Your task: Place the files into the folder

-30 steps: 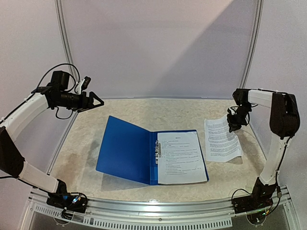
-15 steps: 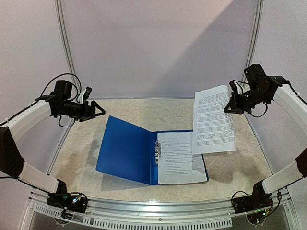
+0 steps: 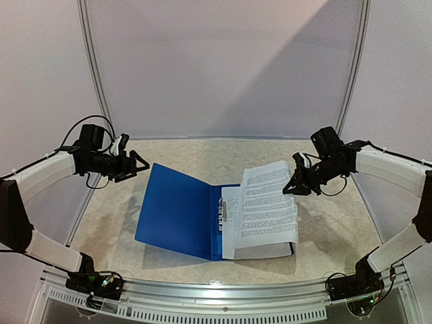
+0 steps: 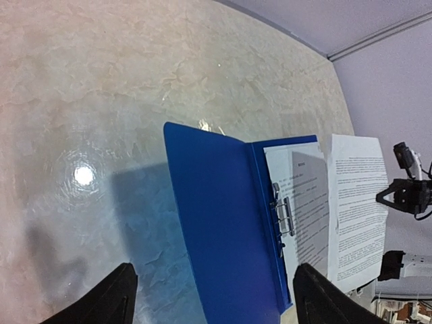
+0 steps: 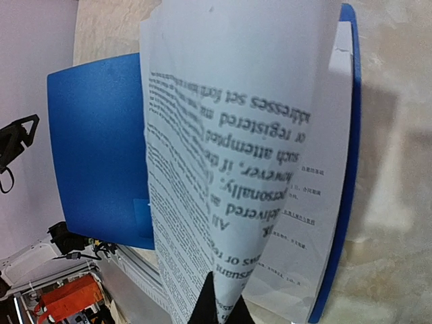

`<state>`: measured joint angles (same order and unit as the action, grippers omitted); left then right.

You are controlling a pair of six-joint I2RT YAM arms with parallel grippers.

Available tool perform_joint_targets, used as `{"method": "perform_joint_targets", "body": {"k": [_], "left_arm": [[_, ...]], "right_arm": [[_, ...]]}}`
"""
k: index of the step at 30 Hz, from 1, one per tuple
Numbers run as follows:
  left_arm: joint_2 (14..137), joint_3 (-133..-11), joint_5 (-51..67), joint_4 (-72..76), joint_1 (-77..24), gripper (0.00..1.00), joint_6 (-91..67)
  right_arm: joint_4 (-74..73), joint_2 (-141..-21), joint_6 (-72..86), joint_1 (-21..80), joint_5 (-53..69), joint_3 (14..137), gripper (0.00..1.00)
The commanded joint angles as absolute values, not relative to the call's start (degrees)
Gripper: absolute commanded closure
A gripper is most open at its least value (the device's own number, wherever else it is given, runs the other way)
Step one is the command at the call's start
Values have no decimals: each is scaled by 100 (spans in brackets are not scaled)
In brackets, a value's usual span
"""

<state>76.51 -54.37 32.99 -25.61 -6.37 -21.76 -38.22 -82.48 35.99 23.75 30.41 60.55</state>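
The blue folder (image 3: 177, 209) lies open mid-table, its cover spread to the left and the metal clip (image 4: 282, 212) on its spine. One printed sheet (image 3: 229, 226) rests flat in its right half. My right gripper (image 3: 295, 183) is shut on the right edge of a second sheet (image 3: 270, 202), which curls and hangs over that lying sheet. In the right wrist view this held sheet (image 5: 223, 135) fills the middle, pinched at the gripper (image 5: 219, 304), with the folder (image 5: 94, 135) behind. My left gripper (image 3: 138, 164) hovers open and empty, up and left of the folder (image 4: 216, 223).
The beige marbled tabletop (image 3: 337, 229) has a metal rail (image 3: 223, 297) along its near edge. Two curved frame poles (image 3: 94, 74) rise at the back corners before a pale wall. Both arm bases sit at the near corners.
My right gripper lifted the sheet off the table's right side and carried it left and down over the folder's right half. The left gripper sank slightly and stayed open.
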Motion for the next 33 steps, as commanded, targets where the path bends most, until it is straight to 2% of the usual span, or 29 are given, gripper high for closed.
{"method": "perform_joint_targets", "body": {"k": [1, 8, 21, 33], "left_arm": [[7626, -5292, 3309, -2265, -710, 19, -2310], [7723, -5249, 3283, -2228, -771, 19, -2308], [7756, -5274, 3278, -2259, -771, 20, -2269], [7787, -5278, 3287, -2232, -791, 20, -2275]], "right_arm": [[-2886, -8617, 3736, 2431, 3449, 5941, 100], [-2474, -9097, 3825, 2548, 3570, 5783, 100], [-3141, -9851, 3122, 2549, 3322, 6245, 100], [-2522, -10172, 3309, 2578, 3690, 6153, 100]]}}
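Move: My right hand has the last file page pinched by its right edge. The paper stack on the open folder's right half is centred about 8 cm to the left, 5 cm back and 10 cm below it. The metal clip lies roughly 20 cm to the left and 2 cm back, and the blue cover's middle about 33 cm left and 2 cm back. From my left hand, the stack is some 37 cm to the right and 11 cm back. I lower the page onto the stack with my right hand, sinking about 7.5 cm and easing some 3 cm left towards the clip, with a slight forward drift at the start. The descent slows to almost nothing near the end; my fingers stay shut on the page's right edge while the wrist hardly turns. ##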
